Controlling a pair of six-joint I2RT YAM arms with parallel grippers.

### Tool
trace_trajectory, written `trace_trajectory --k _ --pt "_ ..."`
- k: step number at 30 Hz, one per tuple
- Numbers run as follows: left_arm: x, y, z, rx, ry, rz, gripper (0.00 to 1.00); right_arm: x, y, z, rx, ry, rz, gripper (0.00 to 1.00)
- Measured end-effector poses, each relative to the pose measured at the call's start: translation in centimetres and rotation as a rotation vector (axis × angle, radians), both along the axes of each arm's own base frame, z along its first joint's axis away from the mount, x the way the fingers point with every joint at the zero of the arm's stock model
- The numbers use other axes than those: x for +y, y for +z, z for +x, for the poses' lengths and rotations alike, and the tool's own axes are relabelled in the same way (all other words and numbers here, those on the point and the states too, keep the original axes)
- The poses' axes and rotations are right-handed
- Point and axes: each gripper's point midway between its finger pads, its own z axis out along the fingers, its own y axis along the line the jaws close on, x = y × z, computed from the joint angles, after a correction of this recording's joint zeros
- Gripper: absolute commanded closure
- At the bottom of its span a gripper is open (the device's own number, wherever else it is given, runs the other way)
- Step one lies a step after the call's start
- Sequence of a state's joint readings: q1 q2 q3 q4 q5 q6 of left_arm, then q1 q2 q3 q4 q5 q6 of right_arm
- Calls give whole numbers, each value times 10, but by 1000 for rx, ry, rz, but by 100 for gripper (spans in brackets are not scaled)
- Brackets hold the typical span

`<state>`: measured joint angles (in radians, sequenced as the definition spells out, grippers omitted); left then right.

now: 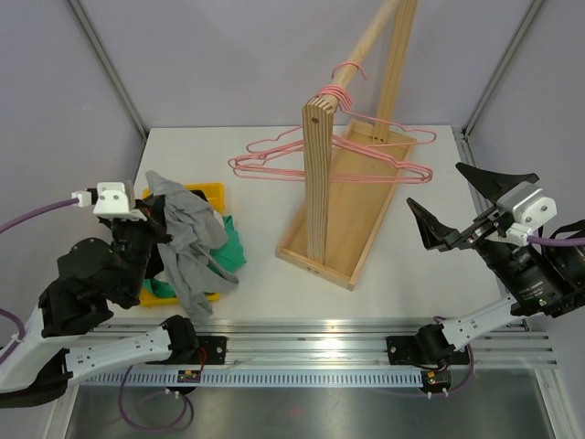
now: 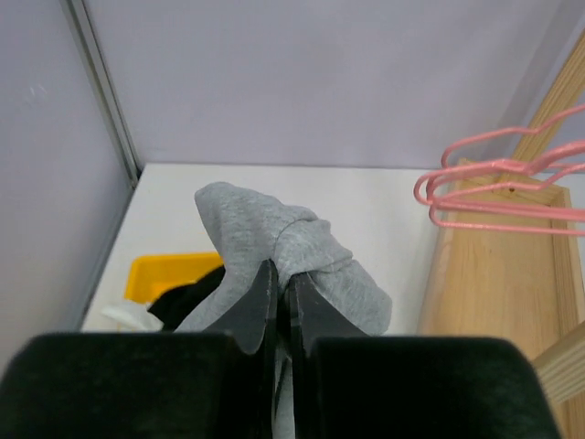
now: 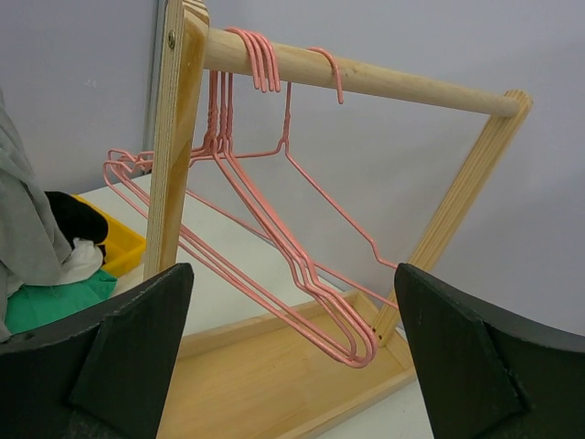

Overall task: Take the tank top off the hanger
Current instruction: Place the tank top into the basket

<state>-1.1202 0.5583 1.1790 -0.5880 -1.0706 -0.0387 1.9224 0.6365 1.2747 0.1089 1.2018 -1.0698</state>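
The grey tank top [image 1: 187, 242] hangs in a bunch from my left gripper [image 1: 157, 222], whose jaws are shut on a fold of it [image 2: 274, 229] above the yellow bin [image 1: 208, 193]. Its edge shows at the left of the right wrist view [image 3: 23, 219]. It is off the hangers. Several bare pink wire hangers [image 1: 302, 160] hang from the wooden rod [image 1: 366, 41], also seen from the wrists [image 2: 494, 187] [image 3: 292, 247]. My right gripper [image 1: 437, 187] stands wide open to the right of the rack, facing the hangers with nothing between its fingers [image 3: 137, 338].
The wooden rack's tray base [image 1: 352, 233] sits mid-table with an upright post [image 1: 315, 174]. A green cloth [image 1: 233, 249] and black cloth [image 3: 73, 215] lie in and beside the yellow bin [image 3: 123, 242]. Grey walls enclose the table; a rail runs along the near edge.
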Motion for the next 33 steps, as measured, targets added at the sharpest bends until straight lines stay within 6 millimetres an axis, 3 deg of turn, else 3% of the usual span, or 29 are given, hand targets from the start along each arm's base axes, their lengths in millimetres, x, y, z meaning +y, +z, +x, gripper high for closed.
trace_trajectory --k 14,18,23,26,30,33 --pt "22 169 -4 -270 21 54 100 2 0 -1 -12 13 2 1" --pt "17 196 -3 -319 10 92 100 2 0 -1 -12 14 3 1" --pt "-12 200 11 -337 -27 196 100 2 0 -1 -12 14 3 0" --pt "-16 189 38 -310 10 265 100 2 0 -1 -12 14 3 1" --pt "3 161 90 -224 87 294 100 2 0 -1 -12 13 3 1" --pt "20 131 118 -144 89 261 100 1 0 -1 -11 13 5 1"
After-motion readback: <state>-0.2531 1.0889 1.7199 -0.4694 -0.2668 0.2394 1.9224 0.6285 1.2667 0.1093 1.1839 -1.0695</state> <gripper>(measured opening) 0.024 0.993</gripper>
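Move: The left hand holds the grey tank top; the basket's middle lies about 8 cm ahead, 7 cm left and some 38 cm below. In the basket the green top is about 4 cm ahead and 1 cm right, the black clothing 8 cm ahead and 11 cm left. The rack's wooden tray is about 14 cm ahead and 38 cm right. From the right hand, the basket is roughly 12 cm ahead, 56 cm left and 50 cm below. Keeping its pinch, the left hand lifts the tank top some 20 cm, then swings forward about 12 cm, dipping. ##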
